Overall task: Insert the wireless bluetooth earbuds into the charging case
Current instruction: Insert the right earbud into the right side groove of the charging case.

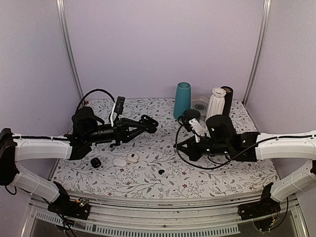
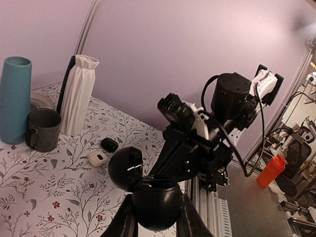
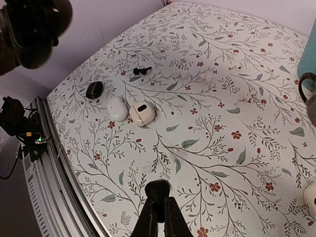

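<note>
My left gripper is shut on the black charging case, holding it up above the table's left half. In the left wrist view the case sits between my fingers with its round lid swung open to the left. My right gripper hangs above the floral cloth, shut on nothing. From above, this gripper is right of the case and apart from it. A black earbud lies on the cloth near the front.
A black oval case and two white cases lie front left. A teal vase, a white vase and a dark mug stand at the back. A small black piece lies further left.
</note>
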You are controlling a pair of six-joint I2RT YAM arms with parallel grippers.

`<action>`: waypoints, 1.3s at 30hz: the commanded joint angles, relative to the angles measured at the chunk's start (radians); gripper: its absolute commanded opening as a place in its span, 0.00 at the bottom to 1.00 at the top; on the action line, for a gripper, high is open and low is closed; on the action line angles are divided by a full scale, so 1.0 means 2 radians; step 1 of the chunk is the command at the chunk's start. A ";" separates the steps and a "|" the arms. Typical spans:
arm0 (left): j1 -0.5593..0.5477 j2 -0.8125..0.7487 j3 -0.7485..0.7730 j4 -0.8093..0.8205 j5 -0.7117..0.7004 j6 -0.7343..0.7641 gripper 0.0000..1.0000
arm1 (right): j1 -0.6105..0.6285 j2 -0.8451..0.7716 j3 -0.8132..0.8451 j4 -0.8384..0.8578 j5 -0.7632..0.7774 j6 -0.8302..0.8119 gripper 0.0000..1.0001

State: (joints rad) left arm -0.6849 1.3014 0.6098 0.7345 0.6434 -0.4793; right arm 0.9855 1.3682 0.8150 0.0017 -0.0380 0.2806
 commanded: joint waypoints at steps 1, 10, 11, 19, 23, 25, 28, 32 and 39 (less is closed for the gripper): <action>0.007 0.010 0.022 0.009 0.035 0.015 0.00 | -0.004 -0.065 0.005 0.013 -0.017 -0.002 0.04; 0.004 0.036 0.035 0.062 0.105 -0.013 0.00 | -0.004 -0.133 0.029 0.045 -0.082 -0.014 0.04; 0.002 0.040 0.035 0.073 0.110 -0.020 0.00 | -0.004 -0.131 0.034 0.050 -0.090 -0.014 0.04; -0.028 0.067 0.045 0.124 0.116 -0.046 0.00 | 0.014 -0.090 0.076 0.067 -0.103 -0.018 0.04; -0.035 0.070 0.046 0.141 0.114 -0.056 0.00 | 0.020 -0.080 0.081 0.068 -0.099 -0.025 0.04; -0.038 0.071 0.048 0.145 0.115 -0.059 0.00 | 0.021 -0.077 0.081 0.067 -0.099 -0.028 0.04; -0.041 0.070 0.053 0.146 0.117 -0.062 0.00 | 0.025 -0.071 0.086 0.062 -0.109 -0.032 0.04; -0.043 0.072 0.058 0.148 0.121 -0.063 0.00 | 0.033 -0.059 0.098 0.044 -0.108 -0.046 0.04; -0.047 0.074 0.070 0.141 0.130 -0.058 0.00 | 0.035 -0.047 0.113 0.027 -0.113 -0.050 0.04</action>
State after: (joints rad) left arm -0.7620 1.4418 0.7120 0.9901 0.8848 -0.5987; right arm 1.0473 1.2545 0.9977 0.0883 -0.2440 0.1993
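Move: The open charging case, still in my left fingers, lies about 9 cm left of my right hand and 12 cm above it, about level fore-and-aft. From my left hand, the right earbud pinched in my right fingers is about 10 cm to the right and 12 below. Down on the table, 15 cm under my right hand, the loose earbud lies 6 cm left and 2 back, a white case 18 left and 5 ahead; the mug is 21 ahead, 7 right and 11 below. I lift the right earbud quickly, some 15 cm with my right hand drawing back about 5, then swing it left towards the open charging case while the fingers tip up towards level and turn counter-clockwise. My left hand brings the case to meet it, easing back, right and up and turning about 20 degrees clockwise. Both grips hold. ##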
